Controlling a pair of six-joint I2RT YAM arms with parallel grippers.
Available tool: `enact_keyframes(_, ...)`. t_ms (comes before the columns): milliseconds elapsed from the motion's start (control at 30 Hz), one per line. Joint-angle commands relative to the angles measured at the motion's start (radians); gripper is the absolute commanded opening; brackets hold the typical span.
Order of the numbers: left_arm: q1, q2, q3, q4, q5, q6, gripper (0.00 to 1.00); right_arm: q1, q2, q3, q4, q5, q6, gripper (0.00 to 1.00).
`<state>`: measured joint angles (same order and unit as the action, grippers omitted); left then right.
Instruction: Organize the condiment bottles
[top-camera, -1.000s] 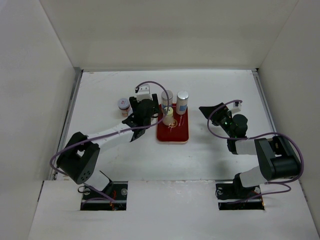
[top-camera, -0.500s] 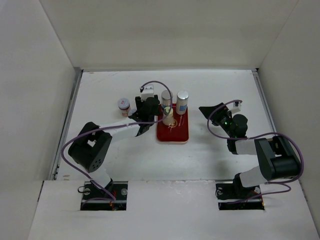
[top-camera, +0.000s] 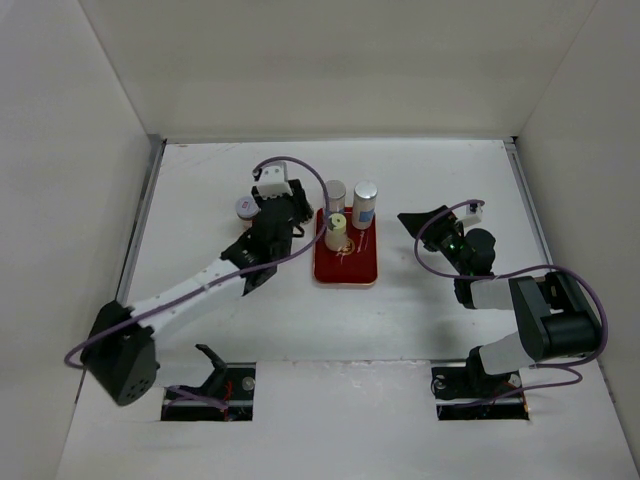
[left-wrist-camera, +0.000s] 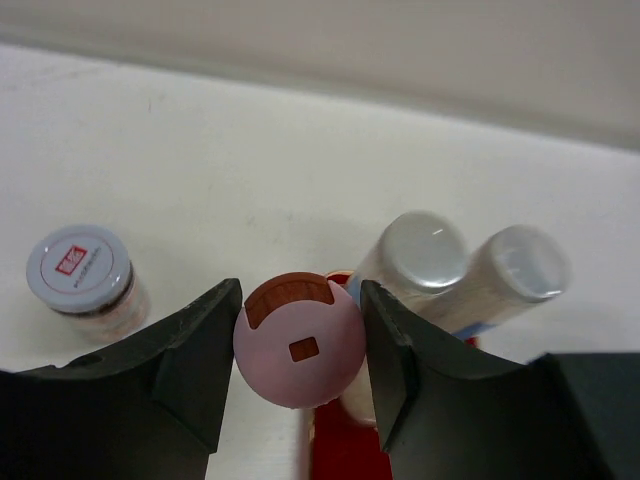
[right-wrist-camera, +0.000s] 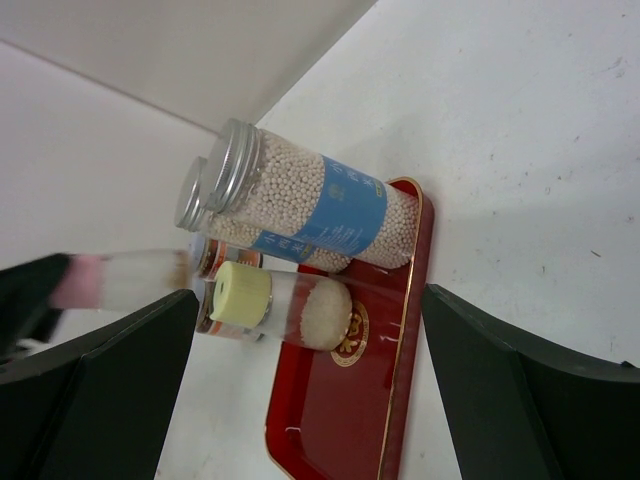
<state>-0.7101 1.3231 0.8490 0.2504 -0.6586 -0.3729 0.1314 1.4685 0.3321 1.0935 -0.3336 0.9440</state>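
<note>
My left gripper (left-wrist-camera: 300, 300) is shut on a pink-lidded condiment bottle (left-wrist-camera: 298, 345), both fingers pressed against its lid, just left of the red tray (top-camera: 350, 268). In the top view this gripper (top-camera: 292, 207) hides that bottle. Two tall silver-capped, blue-labelled bottles (top-camera: 335, 192) (top-camera: 366, 193) and a yellow-lidded bottle (top-camera: 336, 229) stand on the tray. A whitish-lidded jar (top-camera: 246, 207) stands on the table left of the gripper. My right gripper (top-camera: 415, 224) is open and holds nothing, right of the tray and facing it.
White walls enclose the table on three sides. The front half of the tray (right-wrist-camera: 340, 420) is bare. The right arm's purple cable loops over the table right of the tray.
The left jaws have shut on the pink-lidded bottle. The left arm has risen, with only a small sideways shift. The right arm has not moved.
</note>
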Motion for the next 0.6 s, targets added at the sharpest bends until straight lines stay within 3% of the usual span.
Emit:
enact_keyframes(0,-0.062,-0.157,-0.016,0.059,-0.024,0.011,0.27,0.003,0.007,0.031,0.089,-0.015,0.007,1.00)
enact_keyframes(100,-0.154,-0.154,0.016,0.056,-0.015,0.011,0.27,0.003,0.013,0.031,0.089,-0.015,0.007,1.00)
enact_keyframes(267,-0.289,0.014,0.128,0.090,-0.015,0.032,0.27,0.003,0.001,0.022,0.092,-0.012,0.007,1.00)
enact_keyframes(567,-0.297,0.275,0.252,0.164,-0.021,0.086,0.27,0.001,-0.011,0.019,0.094,-0.013,0.012,1.00)
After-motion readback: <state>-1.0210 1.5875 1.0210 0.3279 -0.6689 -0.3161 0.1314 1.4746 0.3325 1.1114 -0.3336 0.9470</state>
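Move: The left hand, already holding the pink-lidded bottle in the air, is bound for the empty near-right part of the red tray, some 16 cm to its right, 4 cm back and 18 cm below. The yellow-lidded bottle stands about 9 cm right and level with it. The left silver-lidded bottle is roughly 6 cm ahead and 8 cm right, the right one 6 cm ahead and 15 cm right. That empty spot lies about 12 cm left, 2 cm back and 11 cm below the right hand. Keeping its pinch on the pink-lidded bottle, the left hand carries it about 15 cm to the right and some 5 cm back, towards the open part of the tray. It first arcs up and back by about 8 cm, then swings right and sinks again to slightly below its starting height, the wrist turning nearly 20 degrees clockwise. ##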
